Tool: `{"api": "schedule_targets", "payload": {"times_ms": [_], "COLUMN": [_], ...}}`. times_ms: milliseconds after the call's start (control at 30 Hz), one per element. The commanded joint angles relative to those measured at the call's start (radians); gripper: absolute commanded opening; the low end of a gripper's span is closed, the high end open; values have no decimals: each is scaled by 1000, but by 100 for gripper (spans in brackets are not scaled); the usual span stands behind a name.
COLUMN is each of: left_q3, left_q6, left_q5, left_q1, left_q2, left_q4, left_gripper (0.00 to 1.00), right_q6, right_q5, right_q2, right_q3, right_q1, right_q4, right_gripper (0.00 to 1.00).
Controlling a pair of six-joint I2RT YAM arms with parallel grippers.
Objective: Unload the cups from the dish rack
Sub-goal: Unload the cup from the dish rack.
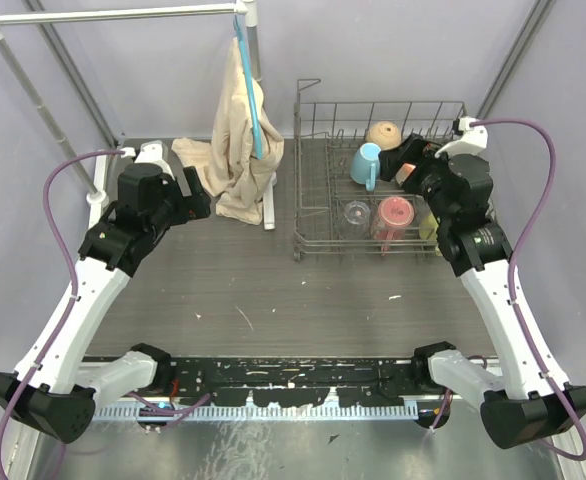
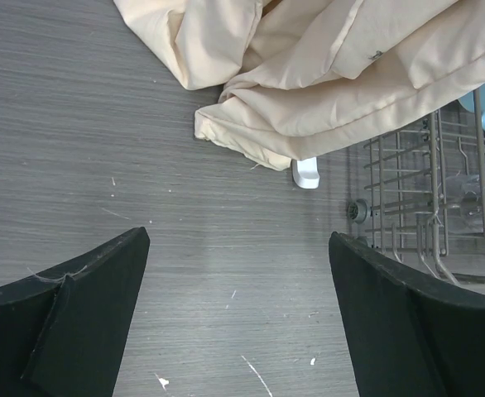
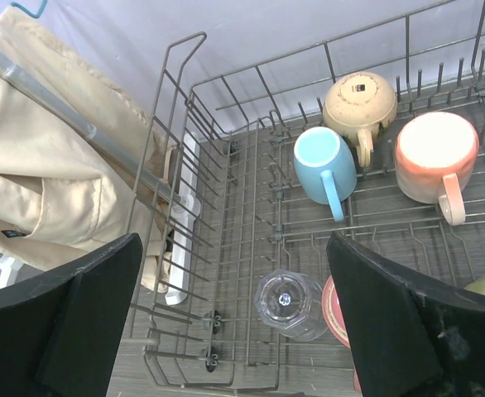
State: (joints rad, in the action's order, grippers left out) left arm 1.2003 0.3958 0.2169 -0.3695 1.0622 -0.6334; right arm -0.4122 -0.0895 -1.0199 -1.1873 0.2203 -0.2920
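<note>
The grey wire dish rack (image 1: 313, 215) stands at the back right. It holds a light blue mug (image 1: 366, 163), a tan mug (image 1: 383, 133), a clear glass (image 1: 356, 211), a pink mug (image 1: 394, 215) and a yellow-green mug (image 1: 428, 222). The right wrist view shows the blue mug (image 3: 324, 164), the tan mug (image 3: 359, 101), a salmon mug (image 3: 435, 155) and the glass (image 3: 290, 304). My right gripper (image 3: 234, 322) hangs open and empty above the rack. My left gripper (image 2: 238, 306) is open and empty over bare table, left of the rack (image 2: 400, 182).
A beige cloth (image 1: 238, 140) hangs from a white rail stand (image 1: 123, 15) at the back left and drapes onto the table beside the rack. The stand's white foot (image 1: 269, 200) lies between cloth and rack. Purple cables loop off both arms.
</note>
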Motion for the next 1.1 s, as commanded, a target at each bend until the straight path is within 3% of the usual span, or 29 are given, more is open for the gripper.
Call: {"api": "schedule_targets", "payload": {"times_ms": [0, 333, 600, 833, 1067], "left_q3": [-5, -6, -1, -1, 20], "left_q6": [-8, -11, -11, 3, 2], "left_q5": [-11, -10, -16, -47, -65], "left_q1": [-3, -3, -3, -3, -3], "left_q2": [-13, -20, -25, -29, 0], "left_q4": [31, 31, 32, 30, 14], "left_gripper": [98, 98, 98, 98, 98], "right_q6": [18, 26, 47, 91, 141], "right_q5": [22, 108, 85, -21, -121], "right_q2": [48, 28, 15, -86, -320], "right_q3": [10, 10, 52, 34, -80], "right_q1": [2, 1, 1, 2, 1], "right_q4": [88, 106, 165, 157, 110], "right_gripper": [100, 100, 100, 100, 99]}}
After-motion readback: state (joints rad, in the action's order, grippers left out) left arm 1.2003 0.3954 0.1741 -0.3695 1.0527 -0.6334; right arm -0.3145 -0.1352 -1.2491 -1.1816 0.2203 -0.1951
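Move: The blue cup I am heading for sits in the rack about 14 cm ahead of my right hand, hardly off to either side, and some 23 cm lower. From that cup, the beige cup is about 6 cm farther out and 4 cm to the right, the orange cup about 10 cm to the right and 3 cm nearer, the clear glass roughly 11 cm nearer and 3 cm to the left. From my left hand the blue cup lies about 35 cm to the right, 16 cm ahead and 14 cm below. My right hand first eases about a centimetre up and back while drifting slightly left, then swings into a quickening dive, forward and down in about equal parts, some 9 cm towards the blue cup. As it sinks I tip the fingers down and let the hand's left side drop, each a bit under 10 degrees, with the jaws kept wide open and still above the cups. ##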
